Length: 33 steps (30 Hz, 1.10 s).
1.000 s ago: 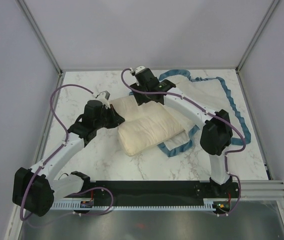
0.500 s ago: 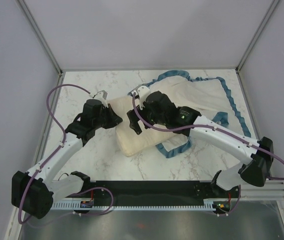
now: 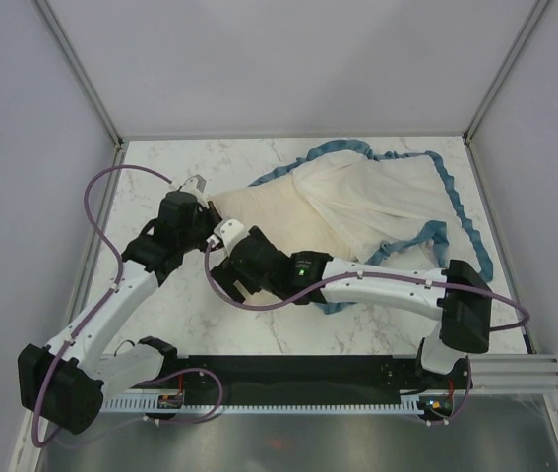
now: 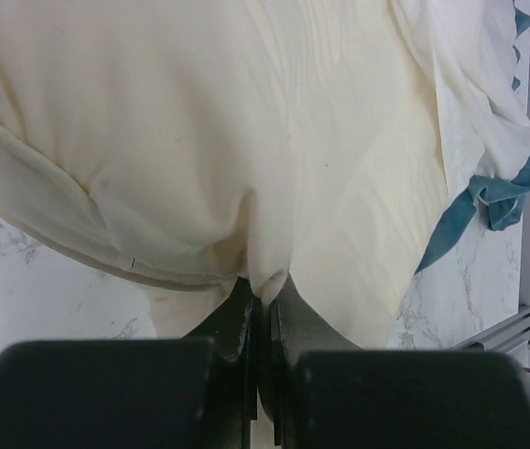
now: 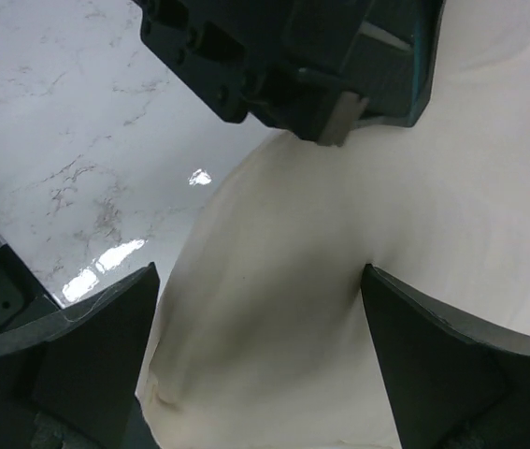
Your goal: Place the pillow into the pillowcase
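The cream pillow (image 3: 259, 211) lies mid-table, its right part running under the pillowcase (image 3: 377, 192), which shows white fabric and a blue ruffled edge (image 3: 461, 211). My left gripper (image 3: 212, 208) is at the pillow's left end. In the left wrist view the left gripper (image 4: 265, 285) is shut on a pinched fold of the pillow (image 4: 199, 140), with the pillowcase's blue trim (image 4: 489, 196) at the right. My right gripper (image 3: 221, 278) reaches across to the pillow's near-left corner. In the right wrist view the right gripper (image 5: 260, 346) is open wide, its fingers (image 5: 87, 355) astride the pillow (image 5: 339, 281).
The marble table (image 3: 151, 177) is walled by grey panels on three sides. A black rail (image 3: 298, 372) with both arm bases runs along the near edge. My right arm's forearm (image 3: 387, 285) lies low across the pillowcase's near ruffle. The left gripper's body (image 5: 311, 56) sits close ahead of the right gripper.
My right gripper has let go and opened, and its arm has swung from the pillow's far side to its near-left corner. The pillow still lies about where it was. The left gripper has stayed shut.
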### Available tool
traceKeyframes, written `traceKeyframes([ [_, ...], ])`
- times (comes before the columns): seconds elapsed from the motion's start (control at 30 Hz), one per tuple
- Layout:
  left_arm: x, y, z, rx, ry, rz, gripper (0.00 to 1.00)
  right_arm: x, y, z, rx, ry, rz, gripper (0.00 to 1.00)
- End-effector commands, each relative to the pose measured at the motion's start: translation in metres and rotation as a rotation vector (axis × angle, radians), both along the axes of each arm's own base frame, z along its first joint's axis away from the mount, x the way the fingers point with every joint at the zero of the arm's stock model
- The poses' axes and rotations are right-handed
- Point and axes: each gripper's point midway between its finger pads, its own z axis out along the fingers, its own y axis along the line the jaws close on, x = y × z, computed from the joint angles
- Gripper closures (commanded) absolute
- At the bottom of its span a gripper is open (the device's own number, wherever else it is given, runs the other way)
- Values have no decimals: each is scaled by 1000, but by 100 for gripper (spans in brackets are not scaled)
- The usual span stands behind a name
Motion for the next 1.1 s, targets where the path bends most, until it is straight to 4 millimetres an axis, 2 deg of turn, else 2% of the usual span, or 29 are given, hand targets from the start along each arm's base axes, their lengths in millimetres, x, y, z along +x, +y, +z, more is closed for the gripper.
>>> traceKeyframes([
  [0.0, 3, -15, 49, -123, -87, -17, 98, 13, 9, 3, -6, -93, -89, 2],
  [0.1, 1, -18, 53, -134, -90, -31, 98, 18, 7, -7, -43, -130, -136, 2],
  [0.2, -2, -21, 60, -148, -101, -46, 98, 30, -5, -12, -86, -182, -222, 60],
  [0.23, -3, -20, 62, -148, -109, -50, 98, 31, -9, -12, -84, -188, -247, 100],
  [0.3, -4, -16, 69, -134, -132, -42, 95, 34, -16, -2, -57, -207, -271, 100],
  [0.33, -2, -13, 77, -118, -154, -39, 85, 32, -18, 11, -18, -208, -279, 100],
  [0.37, -2, -10, 80, -101, -162, -31, 75, 32, -20, 16, 3, -206, -282, 100],
  [0.4, -5, -4, 80, -79, -157, -18, 61, 31, -22, 18, 20, -201, -282, 100],
  [0.43, -2, 3, 82, -47, -169, 8, 37, 32, -23, 23, 35, -196, -285, 100],
  [0.47, -2, 7, 94, -45, -194, 21, 26, 33, -26, 32, 66, -184, -294, 100],
  [0.5, -2, 15, 95, -27, -195, 55, 15, 35, -29, 34, 73, -174, -301, 100],
  [0.53, -5, 20, 108, -36, -227, 74, 1, 41, -36, 42, 92, -170, -325, 100],
  [0.63, -9, 33, 122, -41, -268, 125, 0, 49, -49, 51, 137, -141, -382, 100],
  [0.67, -14, 36, 128, -50, -285, 133, 0, 55, -57, 63, 172, -141, -407, 100],
  [0.73, -15, 46, 129, -42, -293, 190, 0, 61, -66, 75, 220, -127, -438, 100],
  [0.77, -18, 49, 127, -45, -294, 203, 0, 67, -76, 90, 259, -133, -467, 100],
  [0.8, -18, 53, 125, -43, -295, 225, 0, 69, -81, 96, 286, -126, -488, 100],
  [0.83, -19, 55, 114, -50, -270, 247, 0, 72, -88, 109, 318, -132, -508, 100],
  [0.9, -22, 56, 105, -70, -258, 266, 0, 81, -101, 122, 356, -137, -551, 100],
  [0.93, -22, 54, 87, -79, -219, 273, 0, 81, -106, 132, 388, -138, -563, 100],
  [1.0, -18, 47, 76, -110, -204, 263, 0, 88, -115, 144, 422, -144, -588, 100],
  [1.03, -17, 44, 58, -113, -166, 259, 0, 89, -118, 152, 439, -149, -585, 100],
  [1.07, -11, 38, 59, -137, -188, 247, 0, 89, -117, 160, 458, -148, -573, 100],
])
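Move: My left hand is still shut on the pillow's loose end. My open right hand already has the next fold of the pillow's edge between its fingers, about 1 cm ahead and 3 cm below; from my left hand that fold lies some 9 cm back, 2 cm right and 4 cm lower. The pillowcase mouth is roughly 26 cm right of my right hand and 19 cm ahead, its near corner some 24 cm right and 6 cm back, both about 16 cm lower. I sink my right hand a couple of centimetres and pinch the pillow's edge, then carry it up about 13 cm, to the right about 11 cm and forward towards the pillowcase, turning clockwise some 30 degrees. Once that grip is made, my left hand opens wide, lets go of the pillow and lifts clear about 12 cm, drifting left and slightly back before sinking again. ##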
